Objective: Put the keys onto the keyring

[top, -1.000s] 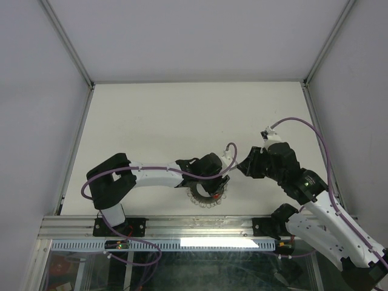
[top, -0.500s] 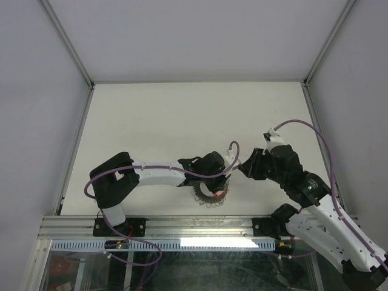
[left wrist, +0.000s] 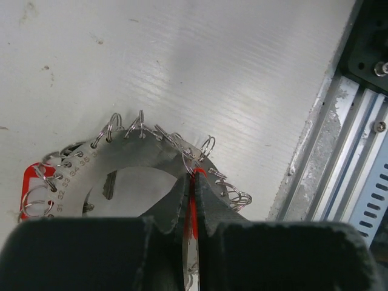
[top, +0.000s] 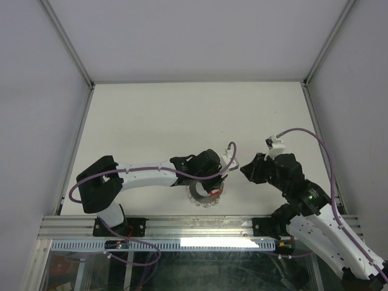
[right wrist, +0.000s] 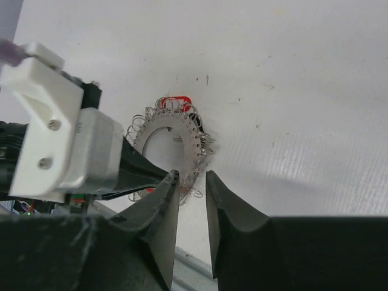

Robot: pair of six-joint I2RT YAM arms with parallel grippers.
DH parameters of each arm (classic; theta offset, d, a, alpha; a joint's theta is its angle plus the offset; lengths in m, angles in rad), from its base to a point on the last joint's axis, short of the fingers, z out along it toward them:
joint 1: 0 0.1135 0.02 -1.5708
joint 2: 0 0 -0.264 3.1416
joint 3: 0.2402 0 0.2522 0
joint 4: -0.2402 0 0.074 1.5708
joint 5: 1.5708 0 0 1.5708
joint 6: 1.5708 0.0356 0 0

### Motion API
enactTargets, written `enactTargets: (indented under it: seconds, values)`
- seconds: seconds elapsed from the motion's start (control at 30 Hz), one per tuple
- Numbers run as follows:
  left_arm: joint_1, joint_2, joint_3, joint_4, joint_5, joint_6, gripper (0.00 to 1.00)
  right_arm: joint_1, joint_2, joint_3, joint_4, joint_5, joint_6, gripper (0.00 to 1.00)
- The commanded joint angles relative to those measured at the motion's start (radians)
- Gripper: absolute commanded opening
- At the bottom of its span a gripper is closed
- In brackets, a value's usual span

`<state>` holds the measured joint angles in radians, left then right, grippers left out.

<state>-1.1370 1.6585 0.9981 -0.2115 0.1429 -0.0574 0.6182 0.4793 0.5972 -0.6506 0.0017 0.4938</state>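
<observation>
The keyring [left wrist: 130, 159] is a flat silver numbered ring plate with several small wire loops round its rim, lying near the table's front edge [top: 202, 196]. My left gripper [left wrist: 193, 179] is shut on a thin red tag [left wrist: 194, 206] held edge-on at the ring's rim; its key is hidden. A second red tag [left wrist: 31, 189] sits at the ring's far side, also seen in the right wrist view [right wrist: 176, 100]. A small silver key [left wrist: 109, 184] lies inside the ring's hole. My right gripper [right wrist: 191, 179] is open and empty, hovering right of the keyring [right wrist: 173, 138].
The aluminium rail [left wrist: 345, 157] along the table's front edge runs close beside the keyring. White walls enclose the table [top: 182, 115] on three sides. The left arm's body [right wrist: 66, 151] stands close to the left of my right gripper's fingers.
The left arm's elbow has swung left while its gripper stays over the keyring, which shifted slightly left. The right gripper has drawn back a little to the right.
</observation>
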Motion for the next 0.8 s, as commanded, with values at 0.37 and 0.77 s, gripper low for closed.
enactTargets:
  seconds: [0.37,0.77]
  values:
    - [0.033,-0.227,0.041,-0.202,0.034,0.222,0.00,-0.004,-0.102,-0.232,0.561,-0.213,-0.175,0.27]
    - [0.054,-0.383,0.026,-0.309,0.000,0.326,0.00,-0.002,-0.031,-0.189,0.552,-0.534,-0.514,0.29]
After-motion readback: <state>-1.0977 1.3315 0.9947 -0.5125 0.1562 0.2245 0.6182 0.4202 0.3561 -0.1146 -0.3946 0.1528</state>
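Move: The keyring's middle lies about 3 cm ahead, 4 cm left and 3 cm below the left hand, which already pinches a red tag at its near edge. From that hand, a second red tag sits about 9 cm ahead and 3 cm left, and a black clip 7 cm straight ahead, both some 4 cm lower. From the right hand, the keyring is about 14 cm left, 2 cm ahead and 13 cm below. The keyring is drawn up and to the robot's left by its held red tag: the left hand keeps its shut pinch, rising about 7 cm and going 6 cm left, its fingers swinging slightly clockwise. The empty right hand follows about 6 cm left towards the keyring, dipping slightly then rising, while its part-open fingers tip up and swing nearly 30 degrees counter-clockwise to point more leftward. ##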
